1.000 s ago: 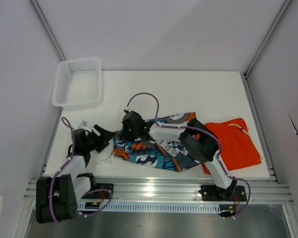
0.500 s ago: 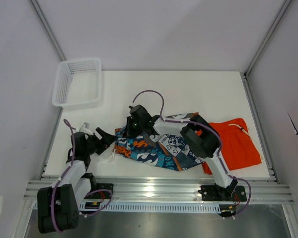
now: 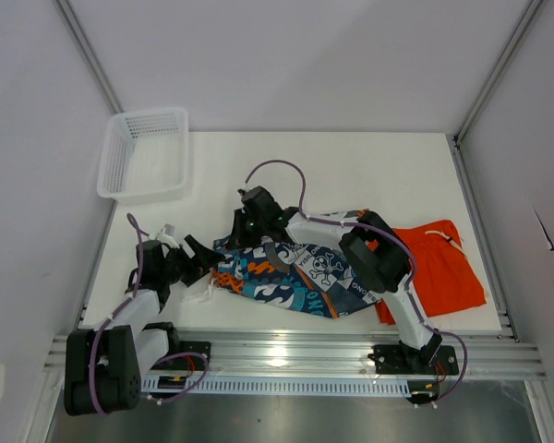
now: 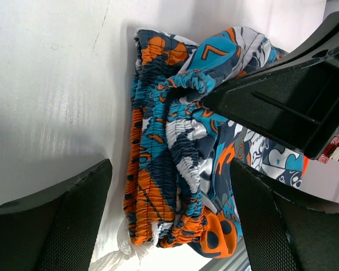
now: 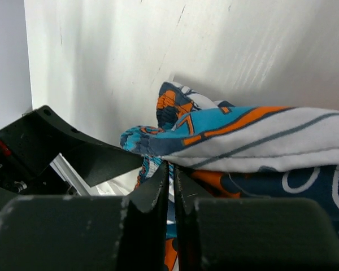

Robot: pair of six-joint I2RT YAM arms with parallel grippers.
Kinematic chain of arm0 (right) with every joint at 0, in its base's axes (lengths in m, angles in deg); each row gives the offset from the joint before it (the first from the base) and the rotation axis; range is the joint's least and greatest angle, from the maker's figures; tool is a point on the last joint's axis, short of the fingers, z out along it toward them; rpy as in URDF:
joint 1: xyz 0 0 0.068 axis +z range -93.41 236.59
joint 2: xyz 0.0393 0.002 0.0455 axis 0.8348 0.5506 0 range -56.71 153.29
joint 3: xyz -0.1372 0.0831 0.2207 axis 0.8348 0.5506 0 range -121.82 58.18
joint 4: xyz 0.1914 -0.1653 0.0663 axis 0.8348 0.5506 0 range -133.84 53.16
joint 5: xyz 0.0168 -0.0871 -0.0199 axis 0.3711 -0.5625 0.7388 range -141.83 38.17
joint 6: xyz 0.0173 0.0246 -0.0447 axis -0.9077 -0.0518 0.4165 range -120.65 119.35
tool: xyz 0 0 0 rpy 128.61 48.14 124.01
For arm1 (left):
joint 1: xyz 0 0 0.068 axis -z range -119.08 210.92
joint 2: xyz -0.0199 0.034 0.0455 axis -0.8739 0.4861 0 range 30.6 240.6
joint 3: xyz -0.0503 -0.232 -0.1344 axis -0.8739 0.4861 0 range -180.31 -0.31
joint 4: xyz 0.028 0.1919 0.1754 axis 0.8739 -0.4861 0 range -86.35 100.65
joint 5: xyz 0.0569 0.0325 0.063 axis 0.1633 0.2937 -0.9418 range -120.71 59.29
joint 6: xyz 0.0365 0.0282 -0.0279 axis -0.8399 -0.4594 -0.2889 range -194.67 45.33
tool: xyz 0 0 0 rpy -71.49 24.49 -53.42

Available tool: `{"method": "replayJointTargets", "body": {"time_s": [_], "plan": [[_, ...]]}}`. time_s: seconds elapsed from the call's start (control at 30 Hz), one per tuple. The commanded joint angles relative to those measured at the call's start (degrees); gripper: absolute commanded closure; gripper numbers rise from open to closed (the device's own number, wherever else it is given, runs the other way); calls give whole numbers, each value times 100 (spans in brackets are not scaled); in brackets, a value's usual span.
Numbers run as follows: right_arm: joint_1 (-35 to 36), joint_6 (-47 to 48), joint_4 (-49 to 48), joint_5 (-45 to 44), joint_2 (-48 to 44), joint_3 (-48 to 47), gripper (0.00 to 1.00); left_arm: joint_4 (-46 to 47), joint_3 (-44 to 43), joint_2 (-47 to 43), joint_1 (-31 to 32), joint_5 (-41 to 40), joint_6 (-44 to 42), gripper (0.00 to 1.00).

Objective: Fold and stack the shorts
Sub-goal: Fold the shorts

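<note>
The patterned shorts (image 3: 300, 277) lie crumpled on the white table (image 3: 351, 166), waistband toward the left arm. My right gripper (image 3: 242, 233) reaches over their left end, jaws almost together with only a thin slit. In the right wrist view a raised fold of the patterned shorts (image 5: 243, 138) meets the right gripper (image 5: 171, 169) at the tips. My left gripper (image 3: 196, 257) stands open just left of the waistband. The left wrist view shows the bunched waistband (image 4: 169, 169) between the spread fingers (image 4: 62, 220) of the left gripper (image 4: 169, 226), untouched. The orange shorts (image 3: 439, 268) lie flat on the right.
A white mesh basket (image 3: 146, 154) sits at the table's back left corner. A white drawstring (image 3: 199, 293) trails off the patterned waistband toward the front rail (image 3: 286, 351). Grey walls close in both sides.
My right gripper has drawn back and slightly right with the fold of patterned cloth. The left gripper has edged right toward the waistband and stays open.
</note>
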State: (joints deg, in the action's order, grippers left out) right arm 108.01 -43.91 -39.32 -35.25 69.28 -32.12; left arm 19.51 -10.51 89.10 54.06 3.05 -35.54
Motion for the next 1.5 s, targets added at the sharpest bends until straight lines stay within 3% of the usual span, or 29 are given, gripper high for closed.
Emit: {"method": "replayJointTargets", "body": {"time_s": [0.0,0.03,0.1,0.13,0.23,0.4,0.67,0.7,0.77,1.03,1.47], "plan": [[17,160,85,-93,-653,-5,90,-490,115,22,70,-211,-55,12],[43,195,93,-154,-777,178,88,-569,88,-75,70,-255,-64,12],[131,335,259,-521,-1180,389,74,-780,-26,-172,70,-343,-46,12],[175,389,313,-689,-1339,643,61,-833,-44,-251,70,-361,-11,12],[315,687,445,-1277,-1954,1266,47,-842,-88,-374,61,-335,173,12],[588,1644,59,-1604,-2685,2156,36,-1324,-360,-621,35,-265,480,12],[1888,4298,-179,-3616,-2528,2202,26,-2108,-984,-813,-26,-352,815,13],[1924,4300,-127,-3966,-2492,2097,22,-2151,-1045,-866,-53,-361,885,13],[1968,4842,-274,-3839,-2466,2148,1,-2405,-1211,-954,-184,-344,894,12],[2223,5723,-636,-3855,-2115,2079,1,-3768,-2250,-761,-650,-818,701,7],[2636,6128,-504,-3389,-1684,1569,0,-4006,-2514,-471,-1380,-563,385,7]]}}
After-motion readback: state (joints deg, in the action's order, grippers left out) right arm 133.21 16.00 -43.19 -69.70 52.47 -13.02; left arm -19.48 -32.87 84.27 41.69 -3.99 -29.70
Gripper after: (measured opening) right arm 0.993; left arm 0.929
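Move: The near-left waistband corner of the shorts lies some 10 cm back from the right hand, about 1 cm to its left and 4 cm lower; the white drawstring trails about 14 cm back and 6 cm left of that hand. The far waistband corner is close by, about 3 cm to its left and 1 cm ahead. From the open left hand, the near corner is some 5 cm back, 1 cm right and 2 cm below. The right hand opens its nearly shut fingers wide, lets go of the gathered cloth by the far waistband corner, and lifts about 7 cm up and to the right before sweeping back along the waistband and down towards the near corner, about 11 cm farther back in all, rolling some 75 degrees counter-clockwise about its fingers, which still point left and down. Meanwhile the open left hand clears out of its way, after a small draw back, rising and swinging left off the waistband by about 7 cm each, with its fingers tipping down a little and turning counter-clockwise. ##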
